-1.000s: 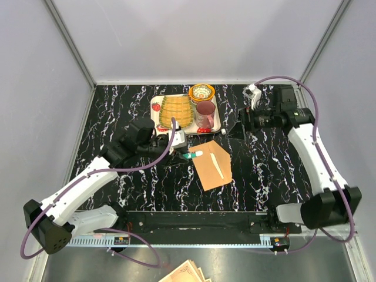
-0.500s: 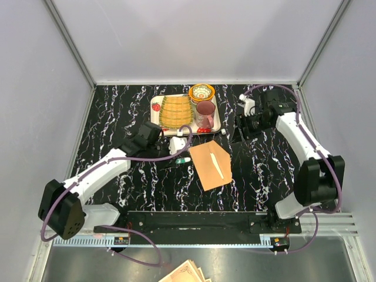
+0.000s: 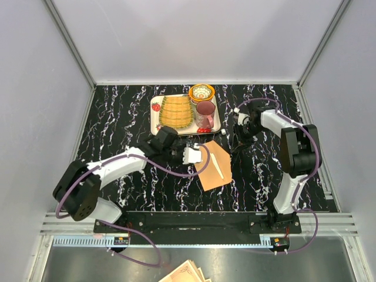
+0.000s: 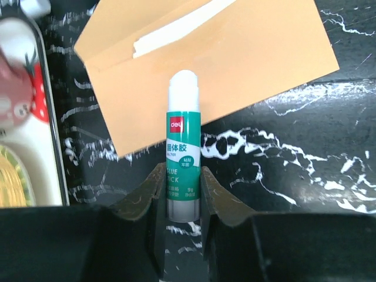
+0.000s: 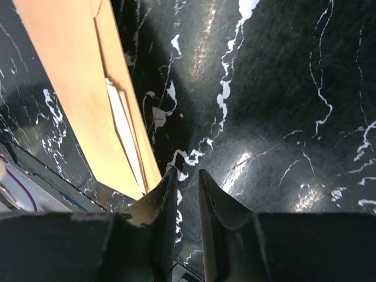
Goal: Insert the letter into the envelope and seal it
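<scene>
The orange-tan envelope [image 3: 214,164] lies flat on the black marbled table, and a pale strip of the letter [image 3: 218,167] shows at its mouth. In the left wrist view my left gripper [image 4: 183,170] is shut on a green-and-white glue stick [image 4: 183,141]. The stick's white tip rests over the envelope [image 4: 247,64] just below the letter's edge [image 4: 176,29]. My left gripper [image 3: 197,154] sits at the envelope's left side. My right gripper [image 5: 188,173] hangs over bare table right of the envelope [image 5: 64,88], its jaws a narrow gap apart with nothing between them.
A white tray [image 3: 157,117] behind the envelope carries a yellow ribbed item [image 3: 176,110], a pink cup [image 3: 205,111] and a patterned bowl [image 3: 201,92]. A small white cap [image 3: 224,133] lies by the tray's corner. Ornate-edged papers [image 3: 185,273] lie below the near rail.
My left arm has lowered the glue stick over the envelope's left edge. My right gripper's jaws have closed from wide to a narrow gap, and that arm has folded in.
</scene>
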### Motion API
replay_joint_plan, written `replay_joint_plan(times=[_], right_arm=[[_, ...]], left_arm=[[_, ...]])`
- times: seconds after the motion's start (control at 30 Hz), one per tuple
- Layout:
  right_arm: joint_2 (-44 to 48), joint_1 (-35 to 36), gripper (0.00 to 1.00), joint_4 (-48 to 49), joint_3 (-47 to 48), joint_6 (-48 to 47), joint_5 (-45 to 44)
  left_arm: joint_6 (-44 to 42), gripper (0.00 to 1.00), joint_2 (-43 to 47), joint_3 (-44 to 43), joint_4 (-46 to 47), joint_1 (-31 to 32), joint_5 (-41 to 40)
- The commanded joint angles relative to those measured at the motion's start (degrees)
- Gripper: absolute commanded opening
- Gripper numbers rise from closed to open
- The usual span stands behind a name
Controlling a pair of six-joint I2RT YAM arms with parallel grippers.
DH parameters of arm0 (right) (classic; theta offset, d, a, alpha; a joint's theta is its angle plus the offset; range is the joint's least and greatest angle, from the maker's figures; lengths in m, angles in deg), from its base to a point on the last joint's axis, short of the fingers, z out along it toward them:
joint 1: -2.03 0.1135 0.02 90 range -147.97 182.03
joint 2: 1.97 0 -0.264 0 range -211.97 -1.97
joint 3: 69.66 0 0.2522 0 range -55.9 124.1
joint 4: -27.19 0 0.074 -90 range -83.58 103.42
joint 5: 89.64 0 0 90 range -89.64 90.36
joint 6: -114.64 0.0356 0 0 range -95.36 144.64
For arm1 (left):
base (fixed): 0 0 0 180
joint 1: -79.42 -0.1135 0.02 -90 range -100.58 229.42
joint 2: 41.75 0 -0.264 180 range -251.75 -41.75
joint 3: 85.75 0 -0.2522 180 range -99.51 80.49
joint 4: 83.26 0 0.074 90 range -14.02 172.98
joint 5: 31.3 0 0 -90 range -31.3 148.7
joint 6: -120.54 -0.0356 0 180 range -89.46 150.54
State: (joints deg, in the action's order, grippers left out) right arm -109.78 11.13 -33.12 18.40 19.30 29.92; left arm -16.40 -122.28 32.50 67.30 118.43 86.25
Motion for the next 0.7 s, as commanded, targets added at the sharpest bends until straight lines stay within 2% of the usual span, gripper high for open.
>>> replay_joint_plan(times=[0.0, 0.17, 0.47, 0.67], right_arm=[[-2.7, 0.1, 0.25, 2.6, 2.2, 2.5, 1.3], [-4.8, 0.1, 0.24, 2.7, 2.4, 2.4, 3.0], [-5.2, 0.1, 0.24, 2.4, 1.4, 1.5, 7.9], [-3.8, 0.0, 0.24, 0.7, 0.4, 1.5, 12.8]], left_arm=[[-11.1, 0.00, -1.8, 0.9, 11.5, 3.5, 0.5], [-16.2, 0.00, -4.4, 5.5, 24.4, 5.7, -0.8], [-23.1, 0.00, -10.6, 6.8, 30.6, 9.3, -1.4], [-24.6, 0.00, -13.5, 6.1, 30.5, 10.7, -2.2]])
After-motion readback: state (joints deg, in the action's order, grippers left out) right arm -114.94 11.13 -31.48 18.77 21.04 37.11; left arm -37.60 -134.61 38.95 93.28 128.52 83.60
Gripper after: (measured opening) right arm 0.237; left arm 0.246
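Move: The left gripper holds the uncapped glue stick; the envelope's mouth, with the letter in it, lies about 9 cm to its right, 1 cm back and 8 cm below. The flap is some 12 cm right, level fore and aft; the glue cap 11 cm right and 10 cm ahead; the mug 6 cm right and 15 cm ahead. From the right gripper the flap lies about 3 cm left, 4 cm back and 4 cm below. Bring the left gripper about 7 cm to the right, over the envelope towards its mouth, sinking some 4 cm, mostly in the second half, and roll it about 30 degrees clockwise with the glue stick still gripped. Meanwhile lower the nearly shut right fingers a couple of centimetres beside the flap's tip, then ease them left and slightly up against its edge. ##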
